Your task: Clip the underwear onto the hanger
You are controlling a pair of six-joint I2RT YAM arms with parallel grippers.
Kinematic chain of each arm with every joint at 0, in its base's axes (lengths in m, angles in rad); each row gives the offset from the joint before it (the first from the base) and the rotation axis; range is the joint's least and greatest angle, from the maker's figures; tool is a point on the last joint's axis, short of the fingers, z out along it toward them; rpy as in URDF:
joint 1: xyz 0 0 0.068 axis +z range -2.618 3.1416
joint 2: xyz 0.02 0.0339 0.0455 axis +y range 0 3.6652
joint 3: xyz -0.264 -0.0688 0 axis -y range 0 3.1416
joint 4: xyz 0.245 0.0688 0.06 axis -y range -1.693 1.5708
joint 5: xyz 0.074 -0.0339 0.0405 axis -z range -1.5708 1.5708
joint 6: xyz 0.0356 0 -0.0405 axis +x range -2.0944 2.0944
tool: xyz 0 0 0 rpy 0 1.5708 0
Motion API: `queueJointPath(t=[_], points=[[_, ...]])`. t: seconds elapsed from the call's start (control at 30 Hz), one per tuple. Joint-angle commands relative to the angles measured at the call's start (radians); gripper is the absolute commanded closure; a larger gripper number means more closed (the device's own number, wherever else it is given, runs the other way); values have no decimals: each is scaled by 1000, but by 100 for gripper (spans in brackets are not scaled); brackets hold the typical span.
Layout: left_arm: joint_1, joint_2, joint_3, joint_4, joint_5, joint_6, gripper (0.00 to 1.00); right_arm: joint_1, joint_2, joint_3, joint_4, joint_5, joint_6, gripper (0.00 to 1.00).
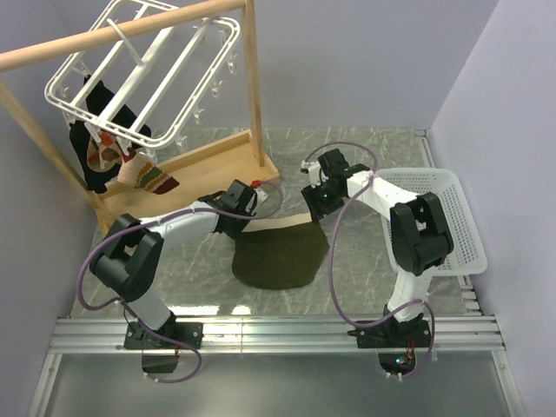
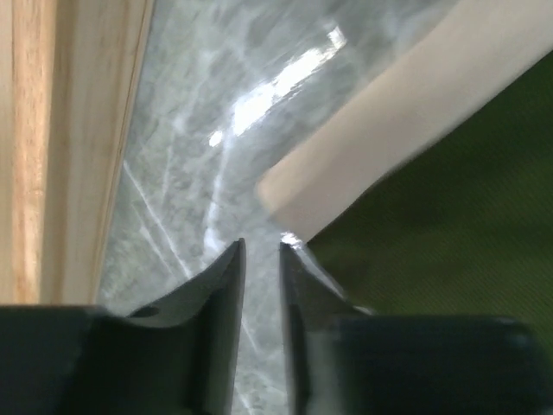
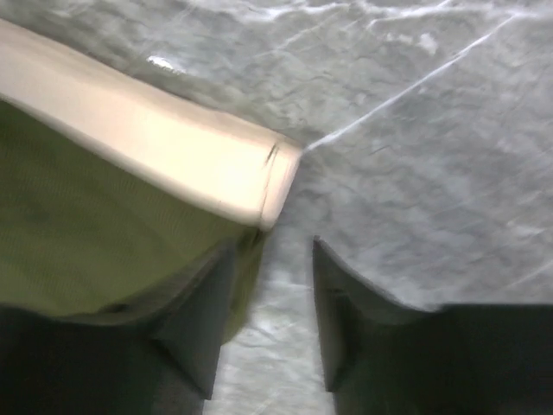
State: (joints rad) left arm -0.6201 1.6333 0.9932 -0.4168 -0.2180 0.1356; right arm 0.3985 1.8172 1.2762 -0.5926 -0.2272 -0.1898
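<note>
The underwear (image 1: 280, 256) lies flat on the marble table, dark olive with a tan waistband (image 1: 278, 225) along its far edge. My left gripper (image 1: 246, 217) hangs over the waistband's left end. In the left wrist view its jaws (image 2: 261, 246) stand slightly apart over bare marble, just beside the waistband's corner (image 2: 346, 164). My right gripper (image 1: 318, 208) is at the waistband's right end. In the right wrist view it is open (image 3: 272, 251), one finger (image 3: 212, 311) over the cloth's edge (image 3: 86, 225), a strip of cloth and marble between the jaws. The white hanger (image 1: 148, 69) hangs from the wooden rail at the far left.
A black garment with tan-red patches (image 1: 109, 161) hangs from the hanger's clips. The wooden stand's base plank (image 1: 200, 169) lies just beyond my left gripper and shows at the left edge of the left wrist view (image 2: 60, 147). A white mesh basket (image 1: 443, 217) stands at the right.
</note>
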Motion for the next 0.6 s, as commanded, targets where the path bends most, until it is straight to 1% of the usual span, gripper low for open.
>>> queueJointPath(t=[0.0, 0.03, 0.07, 0.1, 0.13, 0.17, 0.2, 0.23, 0.27, 0.33, 0.37, 0.4, 0.43, 0.47, 0.5, 0.53, 0.57], points=[[20, -12, 36, -10, -23, -1, 57, -13, 30, 66, -41, 31, 9, 37], [23, -32, 38, -28, -6, 5, 54, -16, 22, 69, -41, 29, 10, 33], [31, -105, 38, -34, 70, 15, 46, -18, -7, 69, -41, 25, 15, 31], [30, -148, 35, -42, 106, 36, 40, -23, -25, 72, -42, 13, 16, 27], [30, -194, 36, -69, 188, 51, 36, -38, -73, 77, -44, 0, 18, 26], [31, -278, 42, -91, 227, 62, 27, -50, -97, 92, -50, -14, 19, 25], [30, -318, 50, -120, 270, 88, 23, -61, -126, 101, -52, -58, 21, 25], [30, -358, 59, -143, 314, 102, 19, -88, -190, 106, -46, -81, 24, 25], [30, -439, 61, -192, 389, 128, 9, -102, -225, 109, -21, -104, 33, 24], [28, -516, 58, -230, 460, 151, 7, -127, -324, 101, 11, -139, 42, 21], [28, -585, 55, -270, 507, 162, 5, -130, -353, 95, 48, -147, 47, 20], [29, -616, 52, -283, 522, 157, 4, -132, -381, 89, 62, -147, 49, 16], [28, -672, 47, -293, 529, 154, 2, -130, -422, 81, 88, -144, 59, 12], [28, -703, 44, -301, 540, 150, 1, -130, -435, 80, 96, -144, 67, 3], [28, -730, 39, -286, 533, 139, 1, -130, -444, 81, 96, -158, 73, 0], [28, -757, 33, -269, 520, 113, 1, -130, -446, 97, 93, -167, 81, 0], [28, -807, 35, -254, 505, 57, 1, -132, -441, 107, 80, -176, 105, 0]])
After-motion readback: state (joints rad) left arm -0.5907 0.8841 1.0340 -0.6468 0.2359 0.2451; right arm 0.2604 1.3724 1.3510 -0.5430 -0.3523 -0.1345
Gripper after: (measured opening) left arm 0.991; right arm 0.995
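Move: The olive underwear lies flat, a couple of centimetres below both my hands. Its middle is about 11 cm right and 6 cm back of my left hand, and about 9 cm left and 10 cm back of my right; each hand sits by an end of the pale waistband, fingers already part open. The wooden tray's middle is some 12 cm ahead and 11 cm left of my left hand. The white basket's middle is about 30 cm right and 2 cm back of my right. I spread the part-open fingers of both hands wide at the waistband's ends, barely shifting at first, then lift quickly up away from the underwear, about 21 cm each. My left hand also draws back some 9 cm. As they climb, both wrists tilt some 30 to 40 degrees, swinging the fingers up and inward from their steep downward point. ##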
